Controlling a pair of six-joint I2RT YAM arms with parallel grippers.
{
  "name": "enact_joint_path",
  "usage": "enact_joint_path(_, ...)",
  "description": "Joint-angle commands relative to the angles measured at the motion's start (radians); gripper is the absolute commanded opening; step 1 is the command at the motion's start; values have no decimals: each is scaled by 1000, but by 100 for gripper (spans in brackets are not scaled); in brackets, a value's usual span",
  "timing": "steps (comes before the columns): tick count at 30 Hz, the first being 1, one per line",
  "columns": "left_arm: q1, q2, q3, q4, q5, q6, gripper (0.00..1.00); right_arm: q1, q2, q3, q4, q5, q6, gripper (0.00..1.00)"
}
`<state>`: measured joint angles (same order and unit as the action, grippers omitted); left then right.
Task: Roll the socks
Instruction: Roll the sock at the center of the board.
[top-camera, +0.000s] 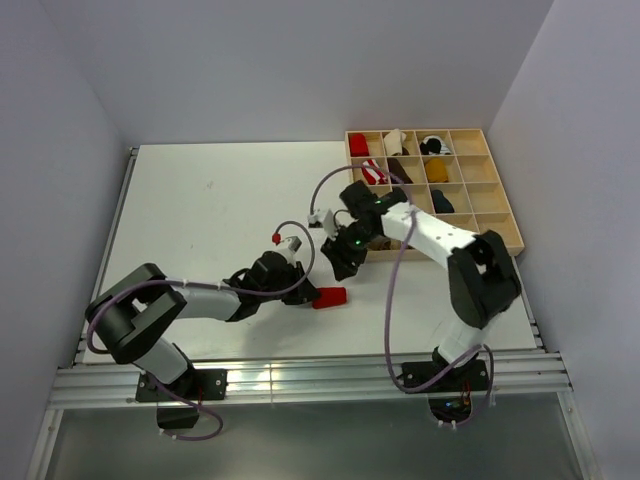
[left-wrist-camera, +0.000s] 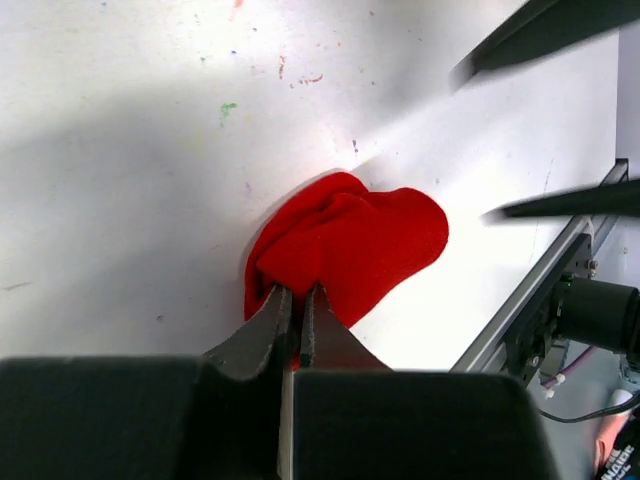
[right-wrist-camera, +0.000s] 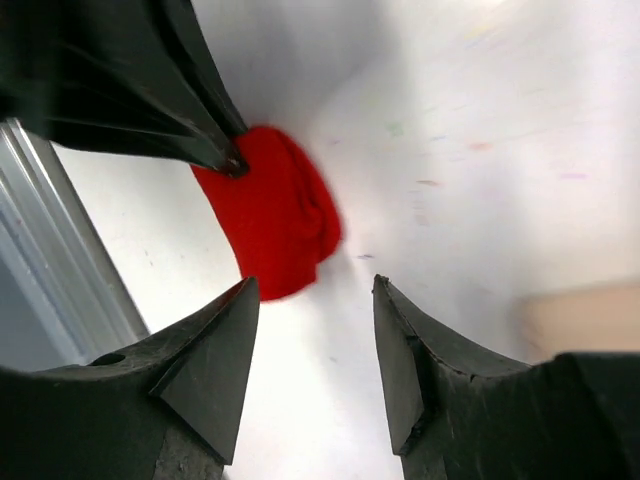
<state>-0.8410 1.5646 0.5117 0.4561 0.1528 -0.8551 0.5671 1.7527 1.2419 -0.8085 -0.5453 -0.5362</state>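
Note:
The red sock (top-camera: 329, 297) lies bunched on the white table near its front edge. It fills the middle of the left wrist view (left-wrist-camera: 360, 240). My left gripper (left-wrist-camera: 298, 292) is shut on the near edge of this sock, with a fold of red cloth pinched between the fingertips. My right gripper (right-wrist-camera: 315, 283) hovers just beyond the sock (right-wrist-camera: 280, 215), open, with only bare table between its fingers. The left gripper's fingers (right-wrist-camera: 200, 135) touch the sock's far end in the right wrist view. A blurred tan shape (right-wrist-camera: 585, 320) shows at that view's right edge; I cannot tell what it is.
A wooden compartment tray (top-camera: 415, 132) stands at the back right and holds a red-and-white striped bundle (top-camera: 372, 172), a mustard bundle (top-camera: 436, 170) and a black bundle (top-camera: 441, 201). A metal rail (top-camera: 300, 375) runs along the table's near edge, close to the sock.

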Motion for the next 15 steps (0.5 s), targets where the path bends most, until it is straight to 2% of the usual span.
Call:
enact_joint_path(1, -9, 64, -21, -200, 14, 34, 0, -58, -159, -16, 112, -62, -60, 57)
enact_joint_path(9, 10, 95, 8, -227, 54, 11, 0, -76, -450, -309, 311, -68, -165, 59)
enact_joint_path(12, 19, 104, 31, -255, 77, 8, 0, -52, -558, -447, 445, -12, -215, 60)
enact_joint_path(15, 22, 118, 54, -283, 102, 14, 0, 5, -607, -530, 502, 53, -246, 61)
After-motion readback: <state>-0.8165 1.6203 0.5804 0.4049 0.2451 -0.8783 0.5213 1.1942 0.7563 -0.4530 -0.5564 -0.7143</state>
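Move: Just beyond the left fingers, which already pinch its left end, the folded red sock has its middle about 3 cm to their right, 1 cm nearer the base and barely lower. From the empty right hand, that sock lies some 5 cm back, 3 cm left and 5 cm below. The brown rolled sock is about 9 cm ahead and 8 cm right of the right hand; the wooden box centres roughly 20 cm ahead and 21 cm right. Arcing up off the sock, the right hand rises nearly 7 cm while going slightly forward, then comes back about 4.5 cm and sinks half-way down again, drifting right all along and ending farther from the sock. Its open fingers swing some 30 degrees forward and left. The left hand keeps its pinch, easing about 1 cm right with a slight tilt. ##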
